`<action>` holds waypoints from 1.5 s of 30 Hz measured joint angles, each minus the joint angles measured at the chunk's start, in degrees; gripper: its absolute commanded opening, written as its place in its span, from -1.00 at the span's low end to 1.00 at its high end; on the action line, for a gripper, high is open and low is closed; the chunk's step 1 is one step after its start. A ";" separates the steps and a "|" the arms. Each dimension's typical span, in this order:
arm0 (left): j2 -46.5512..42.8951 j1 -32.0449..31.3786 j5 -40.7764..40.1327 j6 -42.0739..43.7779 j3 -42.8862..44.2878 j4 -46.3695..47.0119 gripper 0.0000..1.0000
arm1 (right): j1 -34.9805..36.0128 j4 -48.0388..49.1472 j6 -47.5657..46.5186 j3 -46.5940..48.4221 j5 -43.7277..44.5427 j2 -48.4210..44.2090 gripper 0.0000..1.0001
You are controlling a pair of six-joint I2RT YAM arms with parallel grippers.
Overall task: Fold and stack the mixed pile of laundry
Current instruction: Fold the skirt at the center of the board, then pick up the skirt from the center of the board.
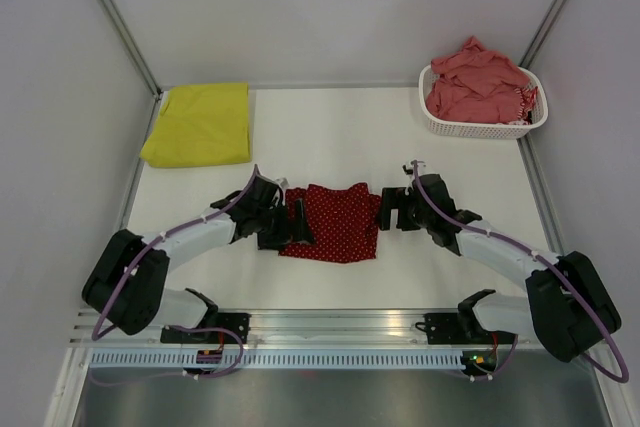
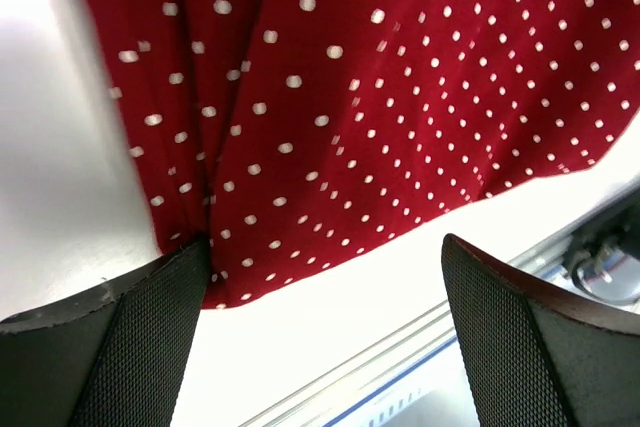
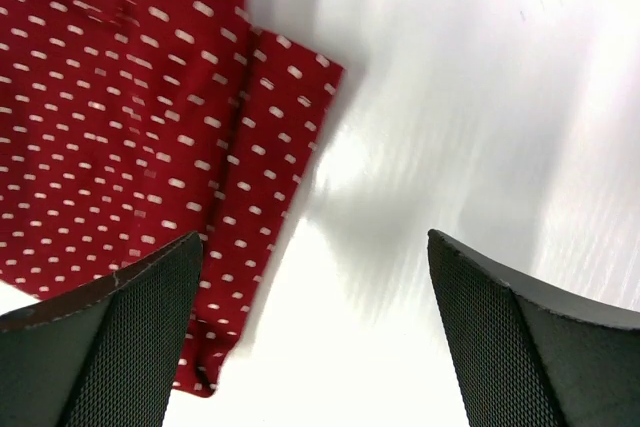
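Note:
A dark red white-dotted cloth (image 1: 331, 221) lies folded flat at the table's middle, also in the left wrist view (image 2: 380, 97) and the right wrist view (image 3: 130, 127). My left gripper (image 1: 291, 224) hovers open over its left edge, nothing between the fingers. My right gripper (image 1: 393, 209) stands open just off its right edge, over bare table. A yellow-green garment (image 1: 200, 123) lies folded at the back left. Salmon-pink clothes (image 1: 480, 82), with a red-white striped piece among them, are heaped in the basket.
A white perforated plastic basket (image 1: 480, 129) stands at the back right. Grey walls close in the table on three sides. A metal rail (image 1: 330, 325) with both arm bases runs along the near edge.

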 measured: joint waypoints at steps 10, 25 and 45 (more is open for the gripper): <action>-1.44 0.00 -16.17 0.28 11.80 -9.90 0.99 | 1.88 -3.08 0.11 6.60 -4.28 -0.09 0.96; 14.99 2.45 -15.80 4.42 16.76 -8.24 0.77 | 8.68 -6.01 5.44 6.05 5.95 9.27 0.42; 18.99 1.53 -5.62 5.33 15.28 1.88 -0.85 | 8.72 2.95 5.46 4.79 8.46 12.87 -0.12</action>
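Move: The skirt's left edge, where the left fingers will shut, lies about 7 cm ahead of the left hand, 1 cm to its right and 3 cm below; the skirt's middle is some 12 cm right and 3 cm ahead of that hand. For the right hand, the skirt's right edge lies about 4 cm to its left, nearly level fore-and-aft and 3 cm below. The folded yellow cloth stands some 27 cm ahead and 22 cm left of the left hand, the basket about 28 cm ahead and 22 cm right of the right hand. The skirt's left edge is taken by the left hand, which lifts over some 4 cm, goes about 8 cm forward, sinks outside the edge, then slides some 4 cm right while its fingers close and pinch a gather. The right hand hops up and left about 5 cm, comes down and part-way back right, narrowing its fingers to under half open astride the right edge. ##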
